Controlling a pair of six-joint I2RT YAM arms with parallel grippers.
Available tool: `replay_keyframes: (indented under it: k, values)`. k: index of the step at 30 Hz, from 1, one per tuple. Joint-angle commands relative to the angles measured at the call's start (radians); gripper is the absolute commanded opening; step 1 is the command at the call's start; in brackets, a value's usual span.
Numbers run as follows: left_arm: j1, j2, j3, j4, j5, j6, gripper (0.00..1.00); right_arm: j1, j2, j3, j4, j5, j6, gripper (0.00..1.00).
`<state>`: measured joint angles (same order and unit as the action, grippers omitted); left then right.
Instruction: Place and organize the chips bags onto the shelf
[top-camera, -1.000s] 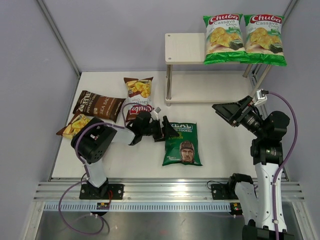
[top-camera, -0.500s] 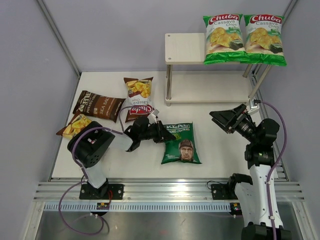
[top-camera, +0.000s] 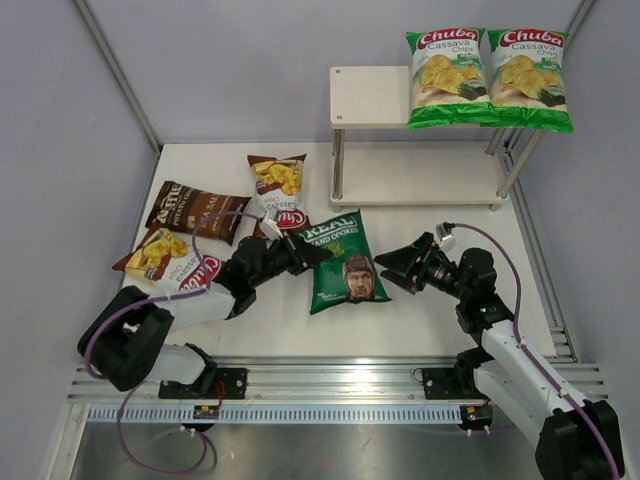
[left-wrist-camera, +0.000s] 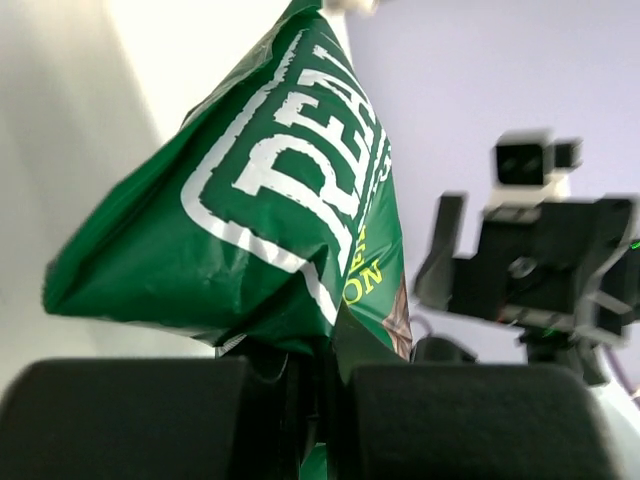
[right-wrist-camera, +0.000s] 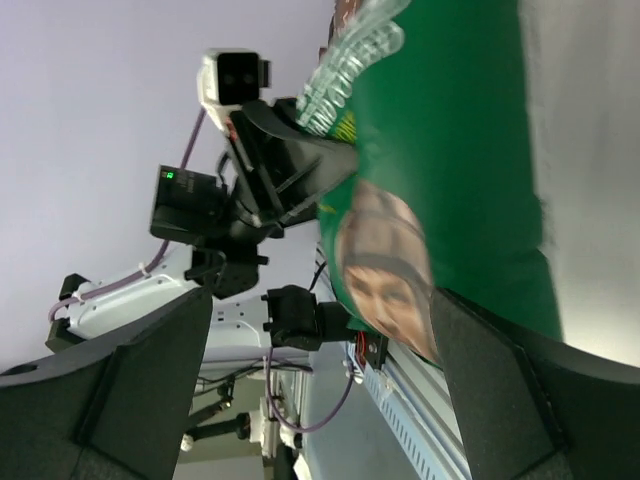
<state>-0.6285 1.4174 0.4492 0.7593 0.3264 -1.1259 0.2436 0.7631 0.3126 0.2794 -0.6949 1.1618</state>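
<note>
My left gripper is shut on the top corner of the dark green REAL chips bag, which sits tilted near the table's middle. In the left wrist view the bag rises crumpled from the closed jaws. My right gripper stands open at the bag's right edge; in its wrist view the bag reaches in between the spread fingers. Two green-white Chuba bags lie on the shelf's top board. A brown Chuba bag, the Sea Salt bag and another brown Chuba bag lie at the left.
The shelf's lower board is bare, with silver legs at its corners. Grey walls close in the table on the left, back and right. An aluminium rail runs along the near edge.
My left gripper closed on the green bag's top corner and pulled it up and leftward, tilting it. The right arm came down and leftward to the bag's right edge, still open.
</note>
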Motion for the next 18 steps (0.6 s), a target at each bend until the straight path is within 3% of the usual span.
replay_keyframes:
  k: [1,8,12,18]
  values:
    - [0.012,-0.159,0.012,-0.013,-0.159,0.037,0.00,0.048,-0.002,0.033,0.076,0.121,-0.036,0.97]
    - [0.019,-0.504,0.121,-0.447,-0.487,0.161,0.01,0.169,-0.004,0.005,0.139,0.182,-0.013,0.97]
    - [0.026,-0.566,0.181,-0.517,-0.530,0.181,0.02,0.258,0.025,0.006,0.220,0.221,-0.017,0.98]
    - [0.027,-0.624,0.209,-0.491,-0.498,0.124,0.02,0.379,0.142,0.023,0.429,0.257,-0.036,0.98]
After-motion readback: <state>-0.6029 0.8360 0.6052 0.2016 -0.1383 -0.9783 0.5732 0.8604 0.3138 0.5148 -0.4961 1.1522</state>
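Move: The left hand already pinches the green REAL bag; the bag's middle is about 5 cm to its right and 5 below. The shelf's free top-left spot lies some 27 cm ahead, 10 right and 20 up, the nearer Chuba bag about 17 cm right of that spot and level with it. The upright brown bag lies 20 cm ahead, 11 left, 12 below. From the right hand, the green bag is about 10 cm left, 3 ahead and 8 below. Keeping its pinch on the green bag's top end, the left hand lifts it about 14 cm and carries it some 10 cm left, away from the right hand, turning counter-clockwise by roughly 30 degrees and tipping up so its fingers point more forward and nearly level. The right hand, fingers still wide open, trails left, speeding up, and a little back and up without gripping the bag. ##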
